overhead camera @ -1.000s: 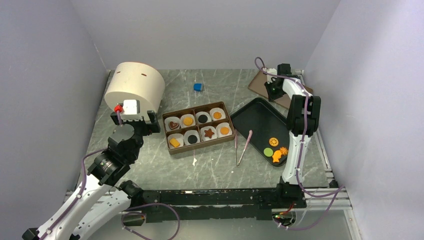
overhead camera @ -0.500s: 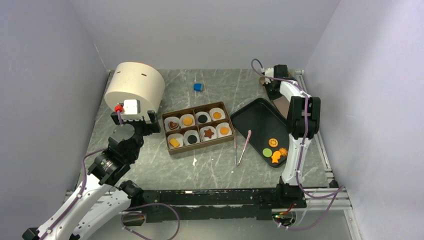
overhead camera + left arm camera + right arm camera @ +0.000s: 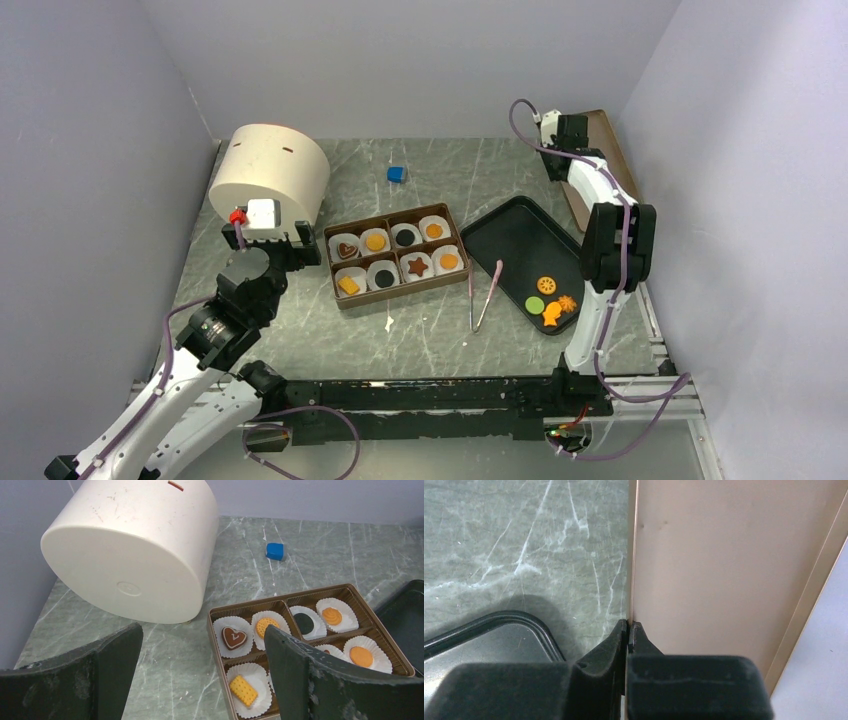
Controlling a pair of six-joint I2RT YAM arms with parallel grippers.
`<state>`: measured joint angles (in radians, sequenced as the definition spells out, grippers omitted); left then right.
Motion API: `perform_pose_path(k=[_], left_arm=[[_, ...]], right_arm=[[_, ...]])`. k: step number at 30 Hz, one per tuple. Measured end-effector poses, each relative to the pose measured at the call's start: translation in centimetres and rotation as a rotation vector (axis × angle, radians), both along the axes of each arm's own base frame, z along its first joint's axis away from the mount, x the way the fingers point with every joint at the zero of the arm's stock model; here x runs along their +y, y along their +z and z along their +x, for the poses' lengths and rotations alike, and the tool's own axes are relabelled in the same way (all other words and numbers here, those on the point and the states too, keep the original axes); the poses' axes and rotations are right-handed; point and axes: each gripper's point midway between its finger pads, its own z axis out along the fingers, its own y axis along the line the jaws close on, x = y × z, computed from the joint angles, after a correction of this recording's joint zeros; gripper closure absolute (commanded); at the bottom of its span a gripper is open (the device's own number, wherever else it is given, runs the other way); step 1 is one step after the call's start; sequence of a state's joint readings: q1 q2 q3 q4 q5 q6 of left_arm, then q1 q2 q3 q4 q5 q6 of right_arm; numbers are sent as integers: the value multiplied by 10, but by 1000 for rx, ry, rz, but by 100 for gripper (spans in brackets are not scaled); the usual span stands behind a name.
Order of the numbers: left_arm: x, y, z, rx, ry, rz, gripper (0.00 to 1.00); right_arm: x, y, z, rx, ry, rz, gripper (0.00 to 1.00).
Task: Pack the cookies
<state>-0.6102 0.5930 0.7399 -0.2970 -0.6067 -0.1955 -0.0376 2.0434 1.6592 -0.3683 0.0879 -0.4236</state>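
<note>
Several cookies sit in white paper cups in the brown box [image 3: 336,290]: a heart [image 3: 347,249], a star [image 3: 417,266], orange and black rounds. Loose cookies, an orange round [image 3: 547,284], a green round [image 3: 536,304] and an orange fish [image 3: 553,314], lie on the black tray [image 3: 510,235]. My left gripper [image 3: 270,250] stands open just left of the box, and its wrist view shows the heart [image 3: 233,637] and square [image 3: 243,690] cookies between its fingers. My right gripper [image 3: 629,626] is shut on the edge of the brown lid [image 3: 724,570], which stands tilted up at the back right [image 3: 600,150].
A big white cylinder [image 3: 270,170] lies on its side at the back left. A small blue cube [image 3: 397,174] sits behind the box. Pink tongs [image 3: 485,295] lie between box and tray. The right wall stands close behind the lid.
My right gripper closed on the lid's edge and lifted it from flat on the table to tilted up by the right wall. The left arm stayed still.
</note>
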Motion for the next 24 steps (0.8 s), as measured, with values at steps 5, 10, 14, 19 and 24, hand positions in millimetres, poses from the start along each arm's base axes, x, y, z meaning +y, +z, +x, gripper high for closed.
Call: perform_pose_path(k=[5, 10, 14, 19, 24], left_arm=[[-1, -1, 0, 2, -7, 0, 4], [-7, -4, 2, 15, -30, 5, 4], [-16, -9, 3, 34, -73, 9, 4], [-31, -16, 6, 66, -144, 13, 4], [-51, -19, 8, 98, -223, -2, 4]], right_arm=[[8, 0, 0, 2, 12, 1, 100], [34, 0, -5, 3, 16, 24, 100], [72, 3, -18, 0, 35, 63, 100], [109, 16, -37, -20, 45, 134, 100], [133, 43, -56, -72, 29, 207, 100]])
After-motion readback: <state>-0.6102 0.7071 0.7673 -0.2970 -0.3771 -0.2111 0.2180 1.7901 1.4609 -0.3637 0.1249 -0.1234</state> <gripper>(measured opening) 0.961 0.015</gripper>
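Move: The right hand already holds the box's brown lid by its left long edge. The cookie box lies about 44 cm to its left, 17 cm back and 10 cm below. The black tray is some 10 cm left and 21 cm back, the tongs roughly 23 cm left and 30 cm back, both about 11 cm lower. From the left hand the box is about 12 cm ahead, 20 cm right and 26 cm down; the white tub is around 22 cm ahead, 15 cm left and 15 cm below. Leftward first, nearly level and picking up speed, the right hand carries the lid about 13 cm towards the cookie box, then also draws back some 5 cm and lifts a little, rolling its left side up about 10 degrees; the shut fingers keep their pinch on the lid's edge. The left hand, wide open, eases right towards the box, sinking slightly and turning clockwise. ##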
